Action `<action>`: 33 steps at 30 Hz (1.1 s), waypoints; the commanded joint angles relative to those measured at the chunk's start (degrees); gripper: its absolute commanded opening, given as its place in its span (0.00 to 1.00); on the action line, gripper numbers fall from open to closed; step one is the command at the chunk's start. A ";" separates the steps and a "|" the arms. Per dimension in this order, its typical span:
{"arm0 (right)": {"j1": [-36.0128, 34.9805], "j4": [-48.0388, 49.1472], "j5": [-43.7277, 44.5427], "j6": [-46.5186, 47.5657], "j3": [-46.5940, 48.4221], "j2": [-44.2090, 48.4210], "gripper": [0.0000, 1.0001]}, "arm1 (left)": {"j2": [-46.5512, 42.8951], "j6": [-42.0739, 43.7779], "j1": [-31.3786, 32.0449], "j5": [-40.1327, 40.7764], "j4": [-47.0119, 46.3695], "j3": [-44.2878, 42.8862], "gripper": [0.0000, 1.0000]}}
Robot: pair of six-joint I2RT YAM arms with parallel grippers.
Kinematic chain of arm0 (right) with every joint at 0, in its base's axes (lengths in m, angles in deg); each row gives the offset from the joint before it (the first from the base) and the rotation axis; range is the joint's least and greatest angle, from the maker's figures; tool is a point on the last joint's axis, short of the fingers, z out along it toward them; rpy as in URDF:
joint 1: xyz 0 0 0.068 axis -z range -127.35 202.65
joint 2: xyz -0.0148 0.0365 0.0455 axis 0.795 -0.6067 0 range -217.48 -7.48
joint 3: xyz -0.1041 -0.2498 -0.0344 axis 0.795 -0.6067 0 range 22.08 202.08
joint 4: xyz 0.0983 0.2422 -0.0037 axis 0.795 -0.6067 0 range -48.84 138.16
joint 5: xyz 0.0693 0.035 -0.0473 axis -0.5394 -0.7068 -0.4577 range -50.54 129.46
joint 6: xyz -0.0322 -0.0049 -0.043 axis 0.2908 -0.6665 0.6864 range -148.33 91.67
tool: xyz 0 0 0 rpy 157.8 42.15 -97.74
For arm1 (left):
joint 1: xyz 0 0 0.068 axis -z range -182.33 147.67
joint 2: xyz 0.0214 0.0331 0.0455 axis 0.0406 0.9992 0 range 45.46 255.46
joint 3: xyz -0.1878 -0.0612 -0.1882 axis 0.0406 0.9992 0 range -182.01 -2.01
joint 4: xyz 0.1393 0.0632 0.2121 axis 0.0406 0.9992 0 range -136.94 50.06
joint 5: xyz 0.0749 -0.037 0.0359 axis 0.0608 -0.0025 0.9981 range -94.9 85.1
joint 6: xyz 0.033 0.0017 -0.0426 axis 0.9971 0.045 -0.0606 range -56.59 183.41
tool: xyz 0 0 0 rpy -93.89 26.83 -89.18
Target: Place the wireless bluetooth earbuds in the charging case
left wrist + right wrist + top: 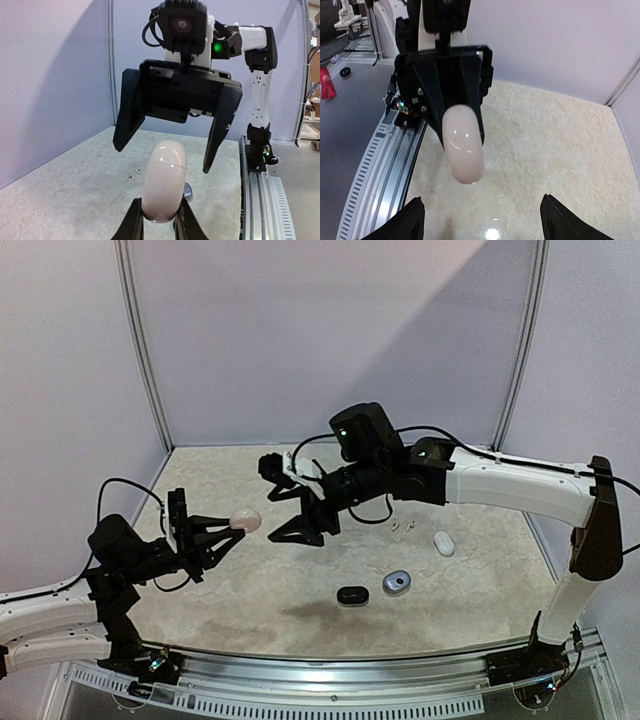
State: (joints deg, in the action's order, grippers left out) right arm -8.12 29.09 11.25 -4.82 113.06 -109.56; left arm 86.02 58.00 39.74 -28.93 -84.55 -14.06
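Observation:
My left gripper [236, 525] is shut on a pale pink oval charging case [246, 521], holding it in the air by its lower end with the lid seam closed [164, 182]. My right gripper [277, 502] faces it from the right, open wide, its fingertips [416, 202] still short of the case's free end [464, 145]. Two tiny white earbuds [401, 526] lie on the table behind the right arm; in the left wrist view these earbuds [133, 174] show left of the case.
On the table's right half lie a white case [444, 543], a blue-grey case [397, 583] and a black case [352, 595]. A metal rail [330, 660] runs along the near edge, and walls close in the back and sides.

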 commanded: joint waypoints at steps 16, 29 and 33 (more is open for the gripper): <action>0.01 12.82 -9.53 -12.97 1.16 -4.41 0.49 | -1.09 -4.08 -0.67 -1.11 -1.86 -1.22 0.00; -0.11 6.62 -5.63 -10.00 2.88 -3.22 0.00 | -1.08 -3.08 -0.67 0.41 0.33 -0.79 0.27; -1.07 -12.94 4.01 -1.57 10.69 -3.48 0.00 | -1.14 3.66 -0.86 -4.33 7.34 -1.66 0.53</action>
State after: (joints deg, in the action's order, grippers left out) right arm -8.30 34.44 5.38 -13.91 116.49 -113.47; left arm 85.19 55.09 39.36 -30.05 -84.02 -14.21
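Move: The pinkish-white charging case is still pinched by its lower end in my left fingertips, its middle about 2 cm to the right of my left hand point and 1 cm ahead. From my open right hand the case lies about 5 cm to the left, 1 cm back and 1 cm higher. On the table some 24 cm below my right hand, the black case sits roughly 13 cm to its right and 5 cm back, the blue case about 22 cm right and 3 cm back. My right hand arcs to the left onto the case, rising nearly 4 cm and sinking back to end some 2.5 cm left and 1.5 cm up, its fingertips tilting up by up to 10 degrees, and its fingers close on the free lid end. My left hand holds the case almost still in the air, then opens its fingers to let go. ##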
